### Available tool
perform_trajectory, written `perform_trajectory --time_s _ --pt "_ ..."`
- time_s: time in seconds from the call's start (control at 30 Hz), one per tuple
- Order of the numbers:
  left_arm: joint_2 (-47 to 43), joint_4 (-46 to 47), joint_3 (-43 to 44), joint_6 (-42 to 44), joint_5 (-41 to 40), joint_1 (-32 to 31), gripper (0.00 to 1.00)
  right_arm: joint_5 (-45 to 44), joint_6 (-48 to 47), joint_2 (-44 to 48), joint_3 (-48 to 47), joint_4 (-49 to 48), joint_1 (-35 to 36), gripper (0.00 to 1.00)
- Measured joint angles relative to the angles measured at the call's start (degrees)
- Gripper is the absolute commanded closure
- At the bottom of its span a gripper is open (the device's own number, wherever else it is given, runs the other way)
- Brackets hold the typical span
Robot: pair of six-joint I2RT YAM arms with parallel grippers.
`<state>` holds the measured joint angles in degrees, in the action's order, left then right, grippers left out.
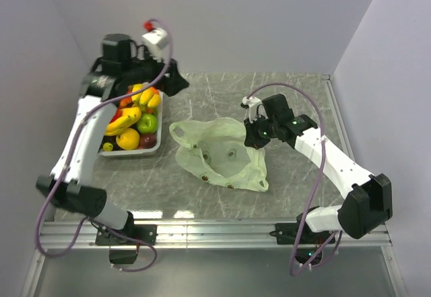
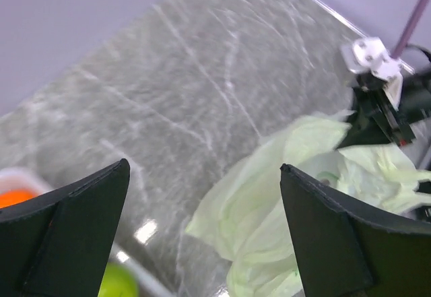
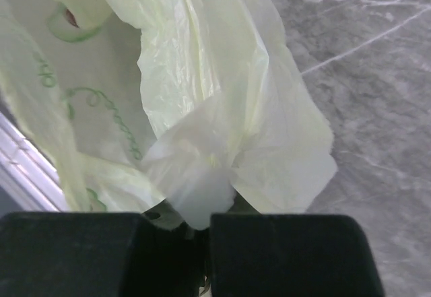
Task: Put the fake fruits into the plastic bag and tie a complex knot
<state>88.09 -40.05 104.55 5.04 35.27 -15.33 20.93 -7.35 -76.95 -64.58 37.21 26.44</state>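
Observation:
The fake fruits [image 1: 135, 118] lie heaped in a clear tray [image 1: 159, 147] at the left: yellow bananas, a green apple [image 1: 147, 123], a dark red one. The pale-green plastic bag [image 1: 219, 155] lies crumpled and spread in the middle of the table. My right gripper [image 1: 254, 137] is at the bag's right edge, shut on a bunched fold of the plastic bag [image 3: 202, 176]. My left gripper [image 1: 174, 81] hovers beyond the tray's far right corner, wide open with nothing between its fingers [image 2: 67, 229]. From there I see the bag [image 2: 269, 203] below and to the right.
The tray's rim [image 2: 135, 270] and a green apple [image 2: 118, 285] show at the bottom left of the left wrist view. White walls close in the grey marble table [image 1: 296, 88] at the back and both sides. A metal rail [image 1: 215, 229] runs along the near edge.

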Motion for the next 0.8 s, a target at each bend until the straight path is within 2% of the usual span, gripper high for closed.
perform_trajectory --time_s 0.17,0.4,0.57,0.8 --pt "-13.62 -2.62 -5.99 -2.75 -5.97 10.97 0.01 2.64 3.28 2.43 2.58 -0.7 0.04 1.0" --pt "-24.46 -9.68 -10.14 -3.34 -18.82 17.4 0.01 2.54 6.05 4.11 5.55 -1.9 0.04 1.0" --pt "-23.26 -14.45 -10.25 -4.9 -25.31 20.96 0.01 1.75 6.51 4.61 5.75 -2.12 0.04 1.0" --pt "-15.28 -17.31 -10.25 -9.03 -28.61 25.29 0.01 0.66 6.64 5.35 5.75 -2.03 0.04 1.0"
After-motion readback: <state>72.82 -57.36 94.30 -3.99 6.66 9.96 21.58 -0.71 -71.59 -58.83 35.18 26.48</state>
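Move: Off to the left hand's left lies the fruit box, its middle about 20 cm to the left, 6 cm farther out and some 30 cm below; the red tomato on top of its pile is roughly 25 cm left, 5 cm ahead and 26 cm down. The bag's middle lies about 18 cm right of this hand and 8 cm back, 32 cm below. From the right hand the bag's middle is some 11 cm left, about level, 10 cm down; the fruit box is about 46 cm left, 15 cm ahead. Swinging quickly left to the fruit, the empty left hand covers about 23 cm, drawing back some 7 cm and rising slightly, then sinking about 8 cm and edging forward; its wrist turns some 50 degrees counter-clockwise and later tips down, fingers staying wide open. The right hand keeps its pinch on the bag's rim, easing back about 2 cm and then holding there. ##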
